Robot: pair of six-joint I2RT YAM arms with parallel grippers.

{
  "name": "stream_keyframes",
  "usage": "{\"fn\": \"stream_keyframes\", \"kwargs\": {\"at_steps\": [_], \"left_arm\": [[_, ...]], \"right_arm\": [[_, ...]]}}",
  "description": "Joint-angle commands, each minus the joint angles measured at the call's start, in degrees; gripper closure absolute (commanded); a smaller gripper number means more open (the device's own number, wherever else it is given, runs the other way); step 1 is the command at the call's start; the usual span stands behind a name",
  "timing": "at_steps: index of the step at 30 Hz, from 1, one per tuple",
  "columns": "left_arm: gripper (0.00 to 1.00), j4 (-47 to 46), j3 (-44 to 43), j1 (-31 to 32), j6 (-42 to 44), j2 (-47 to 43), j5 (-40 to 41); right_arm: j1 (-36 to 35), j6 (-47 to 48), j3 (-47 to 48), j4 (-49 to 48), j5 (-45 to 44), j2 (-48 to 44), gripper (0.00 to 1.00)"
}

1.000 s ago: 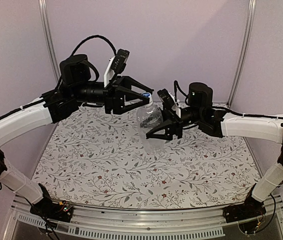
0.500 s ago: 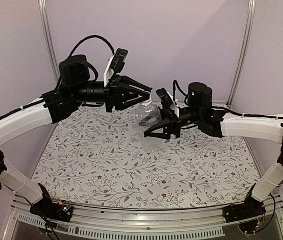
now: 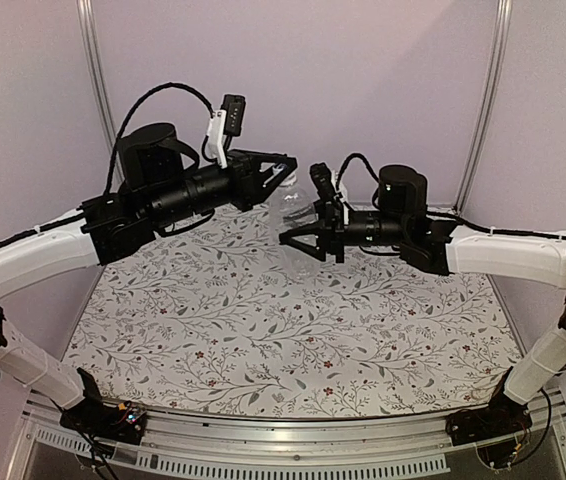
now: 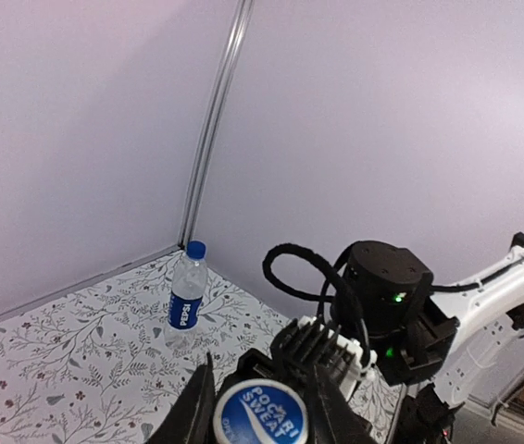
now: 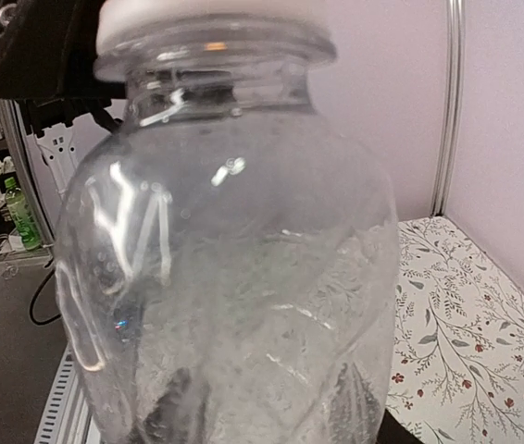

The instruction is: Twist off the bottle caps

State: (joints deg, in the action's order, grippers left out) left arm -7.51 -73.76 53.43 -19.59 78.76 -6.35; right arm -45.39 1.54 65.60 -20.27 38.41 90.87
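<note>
A blue bottle cap with white lettering sits between the dark fingers of my left gripper, which is shut on it. It tops the plain clear bottle, held in the air over the back of the table. My right gripper is shut on that bottle's body; its fingers show dimly through the plastic. In the top view my left gripper meets the bottle's top from the left. The slimmer blue-labelled bottle stands upright near the back corner with its blue cap on.
A floral cloth covers the table. Purple walls and metal posts close in the back and sides. The right arm's wrist motor is close behind the held bottle.
My left gripper has closed from open onto the cap. Both arms have moved, carrying the plain bottle further back, and the left wrist has turned.
</note>
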Motion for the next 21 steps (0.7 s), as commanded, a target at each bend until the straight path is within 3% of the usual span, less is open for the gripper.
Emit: {"fn": "stream_keyframes", "kwargs": {"at_steps": [1,6,13,18,21], "left_arm": [[0.85,4.43,-2.95,1.95,-4.91,2.83,10.88],[0.74,3.38,-3.13,1.99,-3.80,3.20,9.82],[0.34,-0.74,-1.39,0.79,-0.82,1.48,1.83],[0.19,-0.32,-0.82,-1.92,-0.39,-0.08,-4.76],[0.12,-0.42,-0.69,-4.17,0.22,-0.70,-13.17]], "right_arm": [[0.35,0.65,-0.59,-0.81,-8.78,-0.98,0.54],[0.36,0.56,-1.17,-1.15,-7.65,-0.74,0.54],[0.30,1.34,-1.84,-1.86,-1.53,-0.44,0.55],[0.30,2.01,-2.15,-2.33,4.94,-0.84,0.55],[0.32,2.30,-1.92,-2.32,10.91,-0.75,0.55]]}}
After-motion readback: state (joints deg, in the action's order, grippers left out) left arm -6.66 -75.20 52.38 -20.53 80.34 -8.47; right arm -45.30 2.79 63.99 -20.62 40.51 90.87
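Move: The cap is already gripped in the left hand's fingers, level with their middle, on top of the clear bottle whose body stands about 11 cm below and some 2 cm right. From the right hand, which still holds that body, the cap sits about 11 cm up and roughly 2 cm to the left. The blue-capped Pepsi bottle stands off to the side, some 23 cm ahead of the left hand and 30 cm to its right, on the table about 31 cm lower. Forward about 2 cm and slightly down, the left hand carries the pinched cap on, turning some 5 degrees counter-clockwise, while the right hand brings the bottle along with it. The left fingers then open wide and let go of the cap, the hand easing back 1 to 1.5 cm; the right keeps its grip and draws back about 2 cm. ##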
